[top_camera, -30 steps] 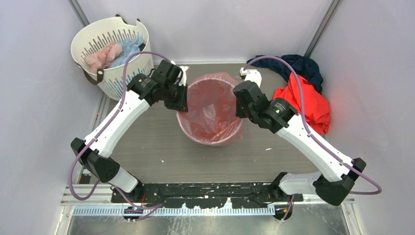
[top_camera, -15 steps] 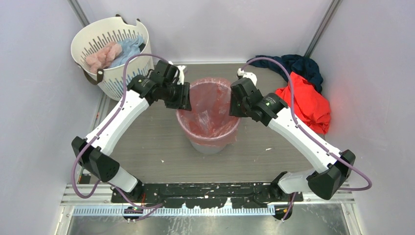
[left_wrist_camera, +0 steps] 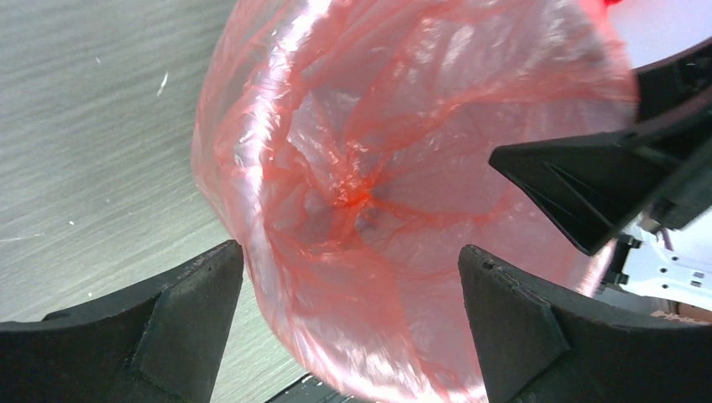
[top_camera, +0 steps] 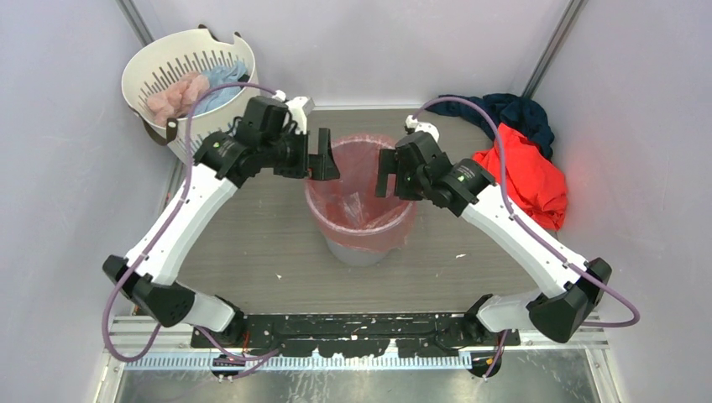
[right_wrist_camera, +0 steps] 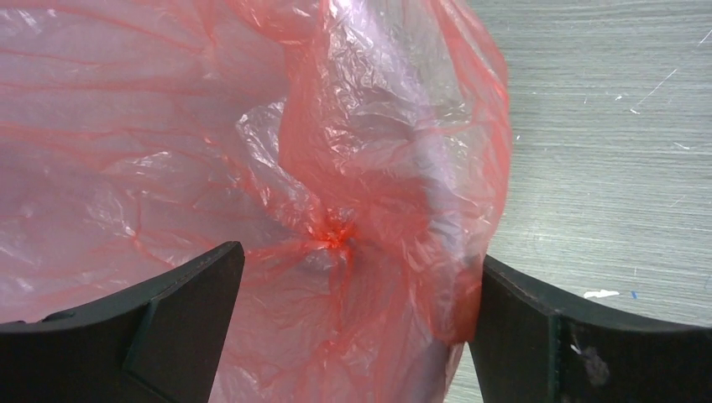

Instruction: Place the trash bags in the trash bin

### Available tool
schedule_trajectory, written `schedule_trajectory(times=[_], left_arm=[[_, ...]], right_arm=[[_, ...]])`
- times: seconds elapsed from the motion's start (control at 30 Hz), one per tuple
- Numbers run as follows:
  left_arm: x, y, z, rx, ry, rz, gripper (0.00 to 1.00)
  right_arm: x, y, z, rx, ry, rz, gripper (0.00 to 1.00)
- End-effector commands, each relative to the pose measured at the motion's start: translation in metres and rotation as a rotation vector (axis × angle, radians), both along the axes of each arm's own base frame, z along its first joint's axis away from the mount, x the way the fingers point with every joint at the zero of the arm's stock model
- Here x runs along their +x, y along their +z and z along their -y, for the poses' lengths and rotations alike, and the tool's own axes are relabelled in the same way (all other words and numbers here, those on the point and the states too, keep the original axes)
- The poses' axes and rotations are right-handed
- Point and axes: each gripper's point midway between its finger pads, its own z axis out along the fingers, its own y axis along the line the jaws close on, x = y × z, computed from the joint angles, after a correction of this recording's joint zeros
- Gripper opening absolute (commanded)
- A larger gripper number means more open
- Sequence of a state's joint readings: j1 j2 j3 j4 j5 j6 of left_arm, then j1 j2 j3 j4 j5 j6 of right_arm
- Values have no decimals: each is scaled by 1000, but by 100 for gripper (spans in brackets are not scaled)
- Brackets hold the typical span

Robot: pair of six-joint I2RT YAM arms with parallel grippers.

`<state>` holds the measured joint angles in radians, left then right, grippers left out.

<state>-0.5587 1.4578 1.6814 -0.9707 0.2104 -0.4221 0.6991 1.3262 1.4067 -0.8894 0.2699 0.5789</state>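
Observation:
The translucent red-pink trash bag [top_camera: 359, 201] sits inside the light grey trash bin [top_camera: 358, 251] at the middle of the table. Its rim is folded out over the bin's lip. My left gripper [top_camera: 321, 161] hangs open at the bin's left rim. In the left wrist view the bag [left_wrist_camera: 378, 168] bulges between the spread fingers [left_wrist_camera: 180, 332] without being pinched. At the right rim my right gripper [top_camera: 384, 174] also stands open, and the bag's edge [right_wrist_camera: 470, 210] lies loose between its fingers [right_wrist_camera: 180, 323]. The bag's knotted bottom [right_wrist_camera: 334, 237] shows deep inside.
A white slotted laundry basket [top_camera: 189, 84] with pink and blue cloths stands at the back left. A red-orange garment [top_camera: 529, 176] and a dark navy cloth [top_camera: 512, 113] lie at the back right. Walls close in on three sides.
Both grippers have opened and let go of the bag's rim. The rim has settled over the bin's lip. The left gripper has lifted and turned toward the bin.

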Motion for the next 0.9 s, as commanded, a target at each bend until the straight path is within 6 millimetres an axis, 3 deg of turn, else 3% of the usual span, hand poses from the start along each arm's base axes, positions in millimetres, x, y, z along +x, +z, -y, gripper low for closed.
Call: schedule_trajectory(times=[0.0,0.23,0.37,0.43,0.53,0.63,0.87], left_arm=[[-11,75,-13,-97,16,209,100],[-40,131,-37,-209,37,421,100],[-71,142,-59,-250,56,485,100],[-85,133,-69,-253,65,485,100],[-100,104,-86,-228,111,459,100],[-108,66,-93,-229,145,414,100],[-128,-29,-94,-268,173,273,100]], right_arm=[[-1,63,8,100,-22,157,100],[-17,119,41,228,-90,399,100],[-38,126,54,246,-66,409,100],[-52,113,54,242,-26,359,100],[-70,76,45,252,44,244,100],[-88,43,45,291,60,176,100],[-115,5,53,455,5,151,100]])
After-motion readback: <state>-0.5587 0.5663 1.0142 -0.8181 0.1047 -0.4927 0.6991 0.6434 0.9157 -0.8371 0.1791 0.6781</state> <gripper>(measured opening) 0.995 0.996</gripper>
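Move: The bag-lined trash bin's middle lies about 6 cm to the left hand's right, 2 cm back and 16 cm below. From the right hand it is some 4 cm left, 2 cm back and 11 cm below. The laundry basket stands roughly 16 cm ahead of the left hand, 25 cm to its left and 13 cm lower. From the right hand, the red cloth lies about 11 cm ahead, 30 cm right and 22 cm below. Up and back, both already-open hands withdraw from the bin opening, rising about 13 cm before sinking again to nearly their starting height. They end some 10–13 cm farther back and clear of the bin, the left hand farther left and the right farther right. Their fingers tip upward some 20–25 degrees on the rise, then partly back down, staying wide open. ##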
